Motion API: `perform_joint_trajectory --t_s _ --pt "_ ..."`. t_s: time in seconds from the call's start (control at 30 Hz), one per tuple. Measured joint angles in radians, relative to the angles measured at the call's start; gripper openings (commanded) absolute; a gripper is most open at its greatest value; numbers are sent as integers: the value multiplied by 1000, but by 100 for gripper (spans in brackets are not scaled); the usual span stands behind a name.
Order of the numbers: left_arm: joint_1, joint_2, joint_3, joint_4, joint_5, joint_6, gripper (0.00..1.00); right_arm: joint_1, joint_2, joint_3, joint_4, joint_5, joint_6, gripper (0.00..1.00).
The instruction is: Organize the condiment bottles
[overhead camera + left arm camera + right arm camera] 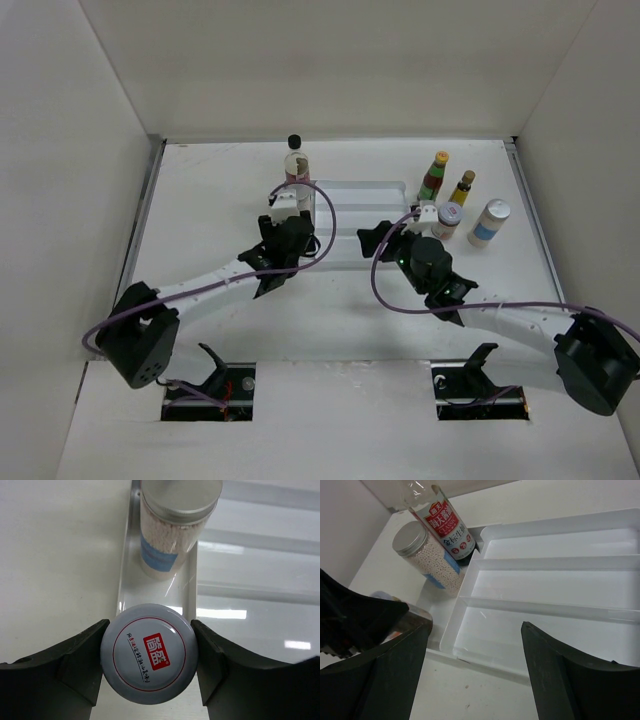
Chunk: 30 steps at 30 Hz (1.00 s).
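Observation:
My left gripper is shut on a white-lidded jar with a red logo, over the narrow end compartment of the white tray. Both pads touch the lid. Just beyond it in that compartment stands a silver-lidded shaker of pale granules. A black-capped, red-labelled bottle stands at the far end of that compartment. From above, the left gripper is at the tray's left end. My right gripper hangs open over the tray's near right part, holding nothing. Its wrist view shows the shaker and the red-labelled bottle.
Right of the tray stand a green yellow-capped bottle, an amber yellow-capped bottle, a white-lidded jar and a white-lidded blue-labelled shaker. White walls enclose the table on three sides.

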<state>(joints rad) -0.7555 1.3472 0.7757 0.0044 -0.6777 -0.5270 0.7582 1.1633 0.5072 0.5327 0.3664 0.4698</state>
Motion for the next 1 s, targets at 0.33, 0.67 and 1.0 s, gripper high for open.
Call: perform_joint_trajectory --t_s 0.33,0.67,1.0 --pt "2 157 2 83 1 1 64 -15 -18 -1 0 0 6 82" --pt "-18 -29 -59 191 -14 4 100 -47 -53 -19 -4 -3 9 50" --pt "2 -506 -341 246 -116 -16 100 -205 -124 285 -304 -23 -10 29"
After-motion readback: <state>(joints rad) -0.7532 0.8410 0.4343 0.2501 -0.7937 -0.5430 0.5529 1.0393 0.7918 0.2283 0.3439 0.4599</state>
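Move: The left hand holds the grey-lidded jar almost over its place, the near end of the tray's left compartment: about 1 cm ahead, 1 cm right, the floor some 9 cm below. The tall blue-label jar stands 11 cm ahead, 1 cm right, 2 cm lower; the glass bottle 18 cm ahead, 1 cm right. From the right hand, the yellow-capped sauce bottle is about 19 cm ahead, 18 cm right, 5 cm below; the small lidded jar 8 cm ahead, 22 cm right. The left hand lowers the held jar about 4 cm onto the near end of the left compartment, opens its fingers wide to let go, then lifts some 10 cm while drawing back and left off the jar, the fingertips tilting up. The right hand, empty and almost still at first, then rises about 11 cm, swinging right and a little forward towards the yellow-capped sauce bottle's side as its fingers close most of the way on nothing. ##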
